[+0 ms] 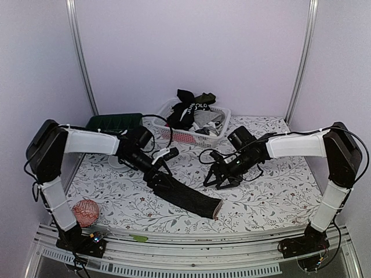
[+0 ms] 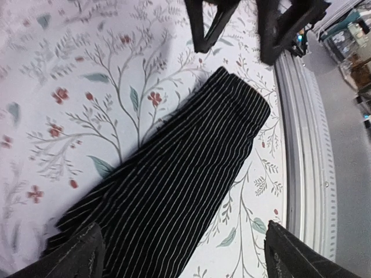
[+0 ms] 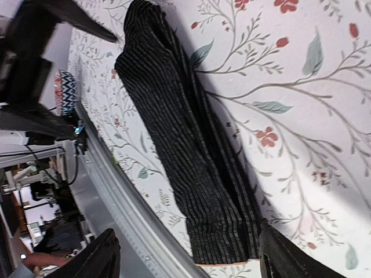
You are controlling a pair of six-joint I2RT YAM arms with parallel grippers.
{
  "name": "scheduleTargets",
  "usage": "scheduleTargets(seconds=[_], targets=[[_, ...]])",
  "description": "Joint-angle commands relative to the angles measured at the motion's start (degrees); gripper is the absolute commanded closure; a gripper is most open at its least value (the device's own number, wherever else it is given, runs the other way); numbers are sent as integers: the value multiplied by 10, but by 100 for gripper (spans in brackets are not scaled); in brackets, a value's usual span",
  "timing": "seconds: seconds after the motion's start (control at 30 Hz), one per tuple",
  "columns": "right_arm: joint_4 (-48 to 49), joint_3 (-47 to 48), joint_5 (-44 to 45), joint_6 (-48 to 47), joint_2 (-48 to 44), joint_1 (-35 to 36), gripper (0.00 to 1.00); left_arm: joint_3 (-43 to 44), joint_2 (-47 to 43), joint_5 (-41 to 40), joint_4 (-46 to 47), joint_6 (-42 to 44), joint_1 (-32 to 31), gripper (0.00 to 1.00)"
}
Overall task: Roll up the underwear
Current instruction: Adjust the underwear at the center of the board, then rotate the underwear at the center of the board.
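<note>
One piece of underwear [image 1: 188,197], black with thin pale stripes, lies folded into a long strip running diagonally on the flowered table [image 1: 272,197]. My left gripper [image 1: 157,172] hovers open over the strip's far left end; in the left wrist view the cloth [image 2: 174,179] passes between the spread fingertips [image 2: 81,255]. My right gripper [image 1: 215,182] is open just above the strip's near right end [image 3: 191,156], its fingers wide on either side of it. More underwear [image 1: 188,107], black, white and grey, is heaped in the white basket [image 1: 217,136].
A red-and-white patterned ball [image 1: 85,212] sits at the near left corner. A dark green object [image 1: 116,121] lies at the back left beside the basket. The metal rail [image 1: 191,240] runs along the table's near edge, close to the strip's right end.
</note>
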Motion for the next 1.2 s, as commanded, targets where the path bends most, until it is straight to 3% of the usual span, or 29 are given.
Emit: scheduleTargets(seconds=[0.0,0.1,0.13,0.23,0.3,0.4,0.5,0.8,1.17], targets=[[-73,38,83,-61,-4,-5,22,-45,-125,-123,-36,87,7,4],[-94,51,101,-83,15,-5,26,-100,-170,-158,-63,135,13,6],[-99,51,106,-89,19,-5,27,-117,-183,-170,-67,146,13,12],[-122,83,130,-103,36,-5,31,-171,-220,-218,-54,152,-3,47],[-134,91,142,-116,49,-5,37,-196,-235,-242,-42,145,-12,65],[-145,92,158,-129,60,-5,50,-215,-230,-247,-28,130,-25,81],[-155,90,174,-144,70,-4,63,-214,-201,-250,-4,106,-46,88],[-141,61,159,-175,101,23,85,-131,-76,-265,68,23,-52,100],[-50,-8,73,-116,108,97,87,31,68,-276,56,63,-29,100]])
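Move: The folded underwear slants across the board below both hands: its middle is about 3 cm back, 6 cm right and 6 cm below the left hand, and roughly 1 cm back, 8 cm left and 8 cm below the right. Its left end lies some 2 cm ahead and 3 cm left of the left hand; its right end is about 5 cm back from the right hand, level sideways. The white bowl stands about 12 cm ahead and 19 cm left of the left hand. Both close and sink; left loops back, then pushes underwear's left end forward about 8 cm; right sweeps back. ##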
